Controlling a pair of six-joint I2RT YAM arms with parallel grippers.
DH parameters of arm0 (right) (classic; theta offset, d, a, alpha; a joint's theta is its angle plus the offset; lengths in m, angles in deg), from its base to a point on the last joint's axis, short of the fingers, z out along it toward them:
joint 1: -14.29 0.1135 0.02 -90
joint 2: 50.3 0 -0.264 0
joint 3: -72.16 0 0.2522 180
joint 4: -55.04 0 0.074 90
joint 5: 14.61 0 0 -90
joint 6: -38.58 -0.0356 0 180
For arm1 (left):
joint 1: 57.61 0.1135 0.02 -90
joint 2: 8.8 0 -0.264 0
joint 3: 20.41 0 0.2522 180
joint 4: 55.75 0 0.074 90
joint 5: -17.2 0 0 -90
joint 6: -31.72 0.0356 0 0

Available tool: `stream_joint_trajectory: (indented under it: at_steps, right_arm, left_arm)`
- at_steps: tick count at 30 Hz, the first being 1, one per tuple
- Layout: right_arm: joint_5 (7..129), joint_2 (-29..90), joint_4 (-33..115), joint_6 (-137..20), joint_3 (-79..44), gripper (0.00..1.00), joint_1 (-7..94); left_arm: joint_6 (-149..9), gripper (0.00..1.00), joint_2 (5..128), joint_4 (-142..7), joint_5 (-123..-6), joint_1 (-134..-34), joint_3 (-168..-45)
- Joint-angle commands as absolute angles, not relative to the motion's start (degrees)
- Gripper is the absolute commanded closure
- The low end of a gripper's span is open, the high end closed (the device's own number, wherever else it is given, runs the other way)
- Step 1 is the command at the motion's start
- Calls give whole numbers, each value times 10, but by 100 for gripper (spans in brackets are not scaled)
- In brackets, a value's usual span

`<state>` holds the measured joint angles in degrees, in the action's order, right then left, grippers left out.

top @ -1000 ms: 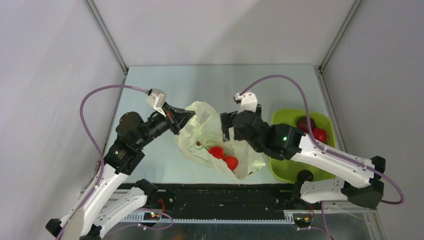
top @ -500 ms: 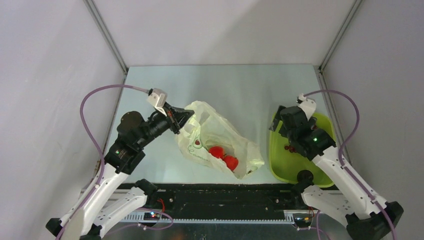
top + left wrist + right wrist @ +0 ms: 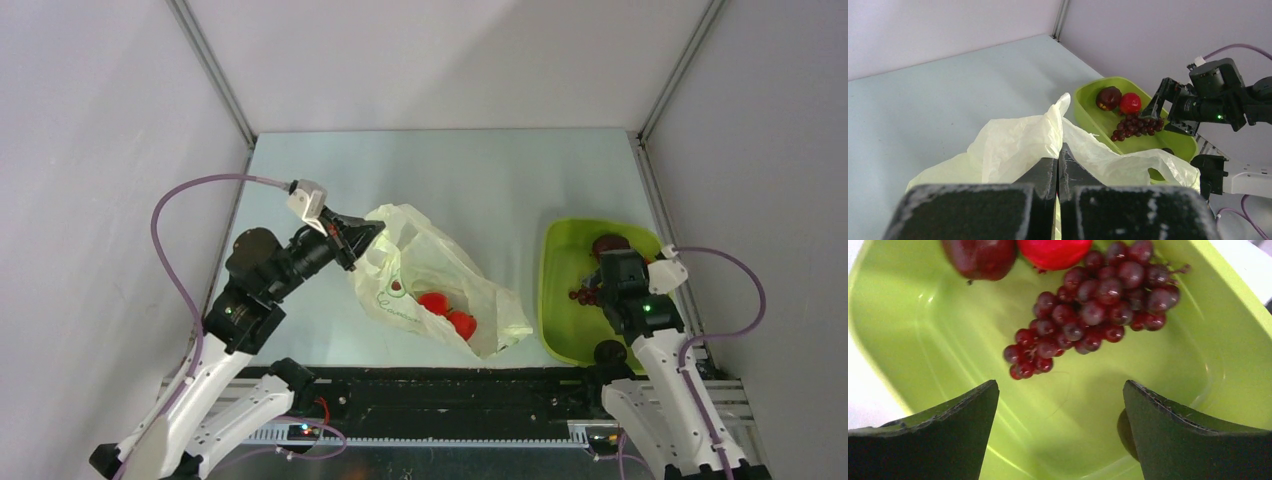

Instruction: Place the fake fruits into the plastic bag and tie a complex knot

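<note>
The plastic bag [image 3: 420, 275] lies mid-table with two red fake fruits [image 3: 446, 313] showing through its film. My left gripper [image 3: 372, 232] is shut on the bag's far-left rim; in the left wrist view its jaws [image 3: 1059, 156] pinch the pale film [image 3: 1013, 142]. My right gripper [image 3: 598, 285] hangs open over the lime-green tray [image 3: 560, 330]. In the right wrist view its fingers [image 3: 1060, 385] stand wide apart just short of the dark grape cluster [image 3: 1093, 315]. A maroon fruit [image 3: 980, 257] and a red one [image 3: 1053, 250] lie beyond the grapes.
The tray [image 3: 1088, 102] sits at the table's right side, close to the right wall frame [image 3: 655, 200]. Grey walls enclose the table on three sides. A black rail [image 3: 450, 395] runs along the near edge between the arm bases.
My right arm swung away from the bag to the right and drew back over the tray's near half, still open. The left gripper kept its hold on the bag's rim.
</note>
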<state>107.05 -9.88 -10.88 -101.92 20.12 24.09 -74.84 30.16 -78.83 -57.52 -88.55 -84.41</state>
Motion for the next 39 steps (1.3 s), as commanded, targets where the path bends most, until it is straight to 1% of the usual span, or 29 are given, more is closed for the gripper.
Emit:
stream_joint_trajectory:
  at_steps: [1,3,6,9,13,17,22,25,31,32,33,34,35,36,37,38,39]
  right_arm:
    - [1082,-133,-122,-1065,228,1,186]
    - [1071,-144,-101,-1050,246,1,147]
    - [1012,-139,-29,-1000,270,1,77]
    - [970,-100,22,-976,287,1,21]
    - [920,-22,89,-936,293,1,-13]
    - [874,59,155,-895,294,4,-14]
    - [859,103,205,-878,295,7,35]
    - [860,127,222,-873,289,12,51]
    - [862,152,215,-876,276,27,55]
    - [861,155,214,-875,275,33,55]
    - [860,156,214,-875,275,36,55]
    - [860,156,216,-874,275,42,55]
    - [859,155,216,-873,275,46,57]
    - [862,152,215,-873,275,54,58]
    - [865,149,212,-875,275,60,65]
    - [874,140,206,-881,275,73,71]
    - [882,134,196,-892,275,78,88]
  left_arm:
    - [-759,100,297,-766,-566,-882,-838]
    - [-762,100,297,-762,-560,-882,-837]
    - [-766,100,298,-759,-552,-882,-837]
    - [-770,100,298,-756,-546,-882,-836]
    - [-771,100,296,-754,-544,-882,-835]
    - [-772,100,296,-752,-540,-882,-835]
    - [-775,100,296,-750,-534,-882,-836]
    - [-775,100,296,-750,-535,-882,-836]
    - [-774,100,299,-751,-537,-882,-835]
    - [-774,100,300,-751,-537,-882,-835]
    - [-773,100,301,-752,-538,-881,-835]
    - [-771,100,301,-752,-539,-882,-835]
    - [-768,100,301,-754,-541,-882,-835]
    - [-765,100,301,-756,-543,-882,-836]
    - [-759,100,301,-760,-547,-882,-836]
    - [-754,100,300,-765,-549,-882,-838]
    - [-746,100,298,-768,-555,-882,-838]
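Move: The grapes' middle lies about 4 cm ahead of the right hand, 6 cm to its right and 10 cm below, on the green basket's floor. From the grapes, the dark plum is some 10 cm farther out and 1 cm left. The red fruit is about 6 cm farther out and 4 cm right, and the dark ball 11 cm nearer the base and 1 cm left. From the left hand, the grapes are roughly 50 cm right, 2 cm ahead and 33 cm below. Sink the open right hand about 9 cm into the basket, swinging it first some 5 cm right and slightly back, then forward about 7 cm and partly back left over the thin left end of the grapes. Turn the wrist clockwise some 15 degrees on the way out and back again, then close the fingers to just under half open around the grapes at that end. ##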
